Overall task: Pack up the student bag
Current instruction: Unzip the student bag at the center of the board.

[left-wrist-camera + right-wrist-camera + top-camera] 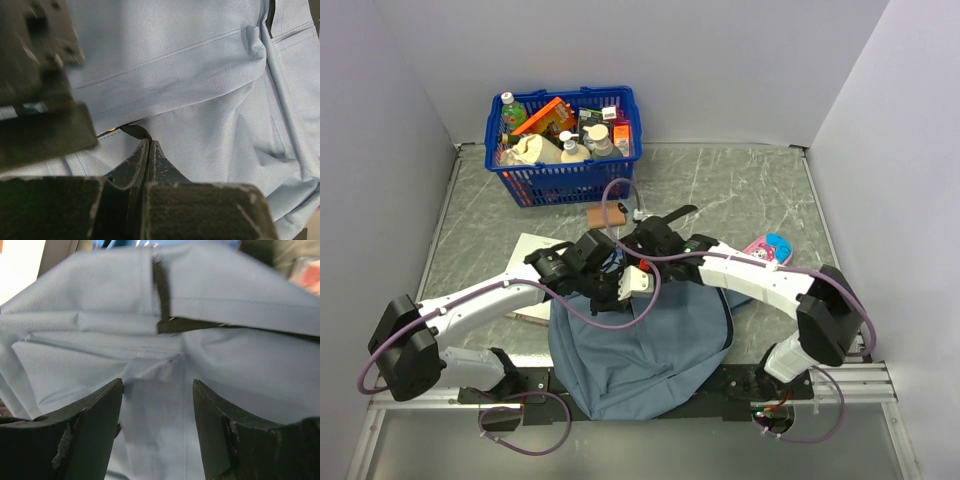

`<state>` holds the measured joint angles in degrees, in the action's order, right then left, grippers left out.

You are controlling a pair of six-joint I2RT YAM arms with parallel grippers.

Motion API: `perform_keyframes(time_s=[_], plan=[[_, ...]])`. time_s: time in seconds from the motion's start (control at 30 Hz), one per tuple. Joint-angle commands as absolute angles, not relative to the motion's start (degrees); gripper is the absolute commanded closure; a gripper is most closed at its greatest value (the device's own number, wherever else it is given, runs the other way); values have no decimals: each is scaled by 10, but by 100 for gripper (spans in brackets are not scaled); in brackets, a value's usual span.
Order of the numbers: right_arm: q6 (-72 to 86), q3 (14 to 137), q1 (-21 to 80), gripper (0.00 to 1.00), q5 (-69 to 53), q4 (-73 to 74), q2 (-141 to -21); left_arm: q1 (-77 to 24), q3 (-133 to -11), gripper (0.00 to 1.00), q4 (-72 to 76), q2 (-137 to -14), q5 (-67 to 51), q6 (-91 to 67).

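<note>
The grey-blue student bag (640,350) lies at the table's near edge between the arm bases. My left gripper (612,290) is over its top edge; in the left wrist view the gripper (149,142) is shut on a small black tab (132,131) of the bag (200,75), likely a zipper pull. My right gripper (638,262) is also at the bag's top, close to the left one. In the right wrist view it (157,385) is open, with its jaws on either side of a fold of bag fabric (100,315) below a black strap (161,290).
A blue plastic basket (565,182) full of bottles and packets stands at the back left. A brown block (605,215) lies in front of it. A white book (532,262) lies under the left arm. A pink pencil case (770,247) lies to the right, behind the right arm.
</note>
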<state>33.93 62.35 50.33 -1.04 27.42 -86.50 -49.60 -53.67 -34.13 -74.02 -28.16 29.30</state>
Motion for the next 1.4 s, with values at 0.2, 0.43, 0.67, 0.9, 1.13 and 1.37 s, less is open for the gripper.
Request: perform_keyframes(time_s=[0.2,0.43,0.67,0.9,1.13,1.37], plan=[[370,698,530,46,12,282,-941,-502,-547,99,-347,-730,-296,301],[383,714,531,100,22,293,-948,-502,-548,99,-348,-727,-297,305],[385,732,527,100,44,303,-946,-502,-548,99,-346,-726,-296,301],[383,760,525,100,50,309,-943,-502,-553,99,-352,-724,-308,296],[388,783,508,100,70,308,-957,-515,-565,99,-382,-724,-343,294],[395,795,477,100,84,300,-951,-550,-570,99,-417,-722,-360,297]])
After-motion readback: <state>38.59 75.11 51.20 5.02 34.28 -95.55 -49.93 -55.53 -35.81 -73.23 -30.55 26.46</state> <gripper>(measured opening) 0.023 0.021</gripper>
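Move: The right hand, open, has the bag's raised cloth fold beside the zip's far end about 2 cm to its left, level fore and aft, and 2 cm below. The left hand already pinches the zip's black pull; the zip slider sits some 2 cm ahead of that hand, 1 cm to its right and 1 cm below. From the right hand, the brown wallet lies about 9 cm ahead and 4 cm left, the white box roughly 3 cm back and 17 cm left, both some 6 cm below. Left and down by about 2 cm each, the right hand sinks onto the bag's fold, shuts its fingers to pinch the cloth, then draws it forward about 3 cm with a similar rise. The left hand keeps its pinch on the zip pull, nearly still at first, then eases up and slightly back, against the right hand's pull. ##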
